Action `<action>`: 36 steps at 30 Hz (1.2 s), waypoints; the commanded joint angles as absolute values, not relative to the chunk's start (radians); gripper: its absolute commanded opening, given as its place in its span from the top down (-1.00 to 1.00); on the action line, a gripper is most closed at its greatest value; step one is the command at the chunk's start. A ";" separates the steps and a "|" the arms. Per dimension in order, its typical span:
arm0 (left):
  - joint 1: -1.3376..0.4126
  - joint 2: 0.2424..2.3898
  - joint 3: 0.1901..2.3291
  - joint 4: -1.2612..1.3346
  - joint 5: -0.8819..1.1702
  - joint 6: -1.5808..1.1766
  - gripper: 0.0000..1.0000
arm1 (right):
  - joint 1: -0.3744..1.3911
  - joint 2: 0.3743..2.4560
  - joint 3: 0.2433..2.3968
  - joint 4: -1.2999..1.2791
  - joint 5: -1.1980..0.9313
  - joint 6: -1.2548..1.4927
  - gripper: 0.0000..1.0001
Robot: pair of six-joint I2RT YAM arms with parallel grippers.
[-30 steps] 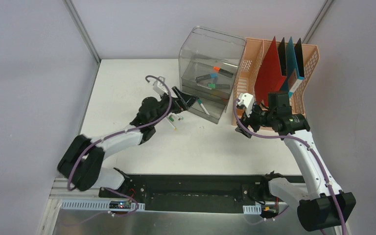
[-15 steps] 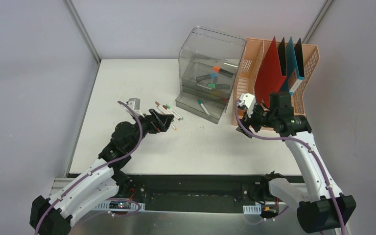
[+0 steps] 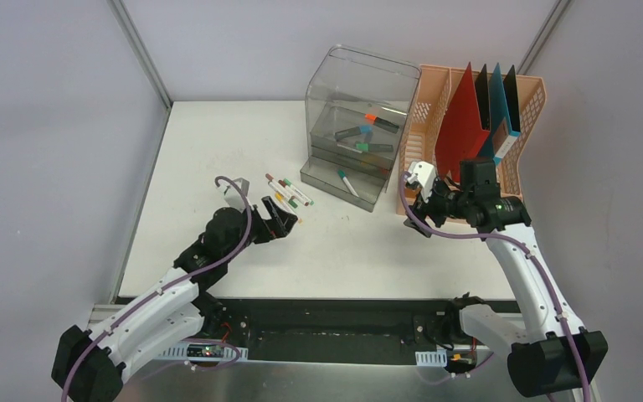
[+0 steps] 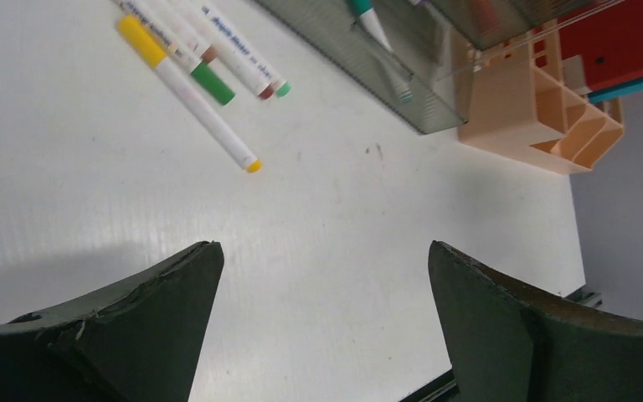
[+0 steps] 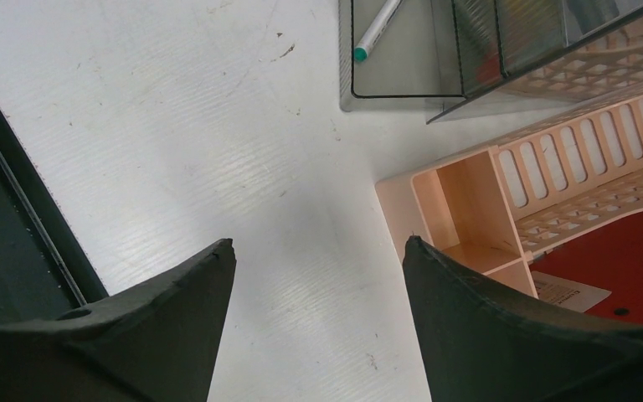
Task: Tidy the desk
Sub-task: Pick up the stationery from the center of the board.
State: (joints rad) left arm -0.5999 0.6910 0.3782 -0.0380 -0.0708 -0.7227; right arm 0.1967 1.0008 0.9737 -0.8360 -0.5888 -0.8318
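Note:
The white desk (image 3: 218, 151) carries a small cluster of loose markers (image 3: 289, 191) left of a clear drawer organizer (image 3: 356, 117). In the left wrist view a yellow-capped marker (image 4: 192, 92) and a green-capped one (image 4: 209, 79) lie ahead of my left gripper (image 4: 322, 251). That left gripper (image 3: 280, 219) hovers just near of the markers, open, nothing between its fingers. My right gripper (image 3: 414, 209) is open and empty over bare desk beside the peach file rack (image 3: 435, 109); its jaws (image 5: 318, 243) frame the rack's corner. A teal-capped marker (image 3: 347, 182) lies in the organizer's bottom tray.
The rack holds red (image 3: 460, 117), black and teal folders upright. More markers rest on the organizer's upper shelves (image 3: 368, 134). A black rail (image 3: 326, 318) runs along the desk's front edge. Grey walls close in on the left, back and right.
My left arm has drawn back from the organizer's tray toward the near left, past the loose markers, jaws opening wider. The right arm has barely shifted.

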 commanded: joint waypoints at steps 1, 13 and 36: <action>-0.588 0.765 0.425 -0.107 -0.104 -0.806 -0.94 | 0.190 1.005 0.979 -0.834 -0.620 -0.859 -0.53; -0.588 1.187 0.773 -0.444 -0.261 -0.924 -0.71 | 0.190 1.000 0.977 -0.836 -0.621 -0.864 -0.53; -0.590 1.675 1.212 -0.707 -0.345 -0.908 -0.13 | 0.189 1.015 0.974 -0.836 -0.612 -0.871 -0.54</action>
State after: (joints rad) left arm -0.5938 1.6512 1.1557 -0.6960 -0.3290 -0.9348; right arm 0.1955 1.0115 0.9703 -0.8436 -0.5888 -0.8486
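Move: The yellow marker lies about 12 cm ahead of the left gripper, roughly in line with it and some 14 cm below. Beside it, the dark-green-capped marker is about 4 cm farther out and 2 cm to its left, and the light-green-capped one 5 cm farther out and 3 cm to its right. The open drawer is about 19 cm ahead and 14 cm right of the gripper. From the idle right gripper the yellow marker is about 15 cm ahead, 36 cm left. Drop the left gripper about 5 cm, then sweep it some 7 cm forward to the near end of the yellow marker, sinking a few centimetres more at the finish. Tip the fingers down by nearly 50 degrees on the way, rolling and swinging them leftward until they point steeply at the board, and narrow them from wide open to a bit over half, touching nothing yet. ##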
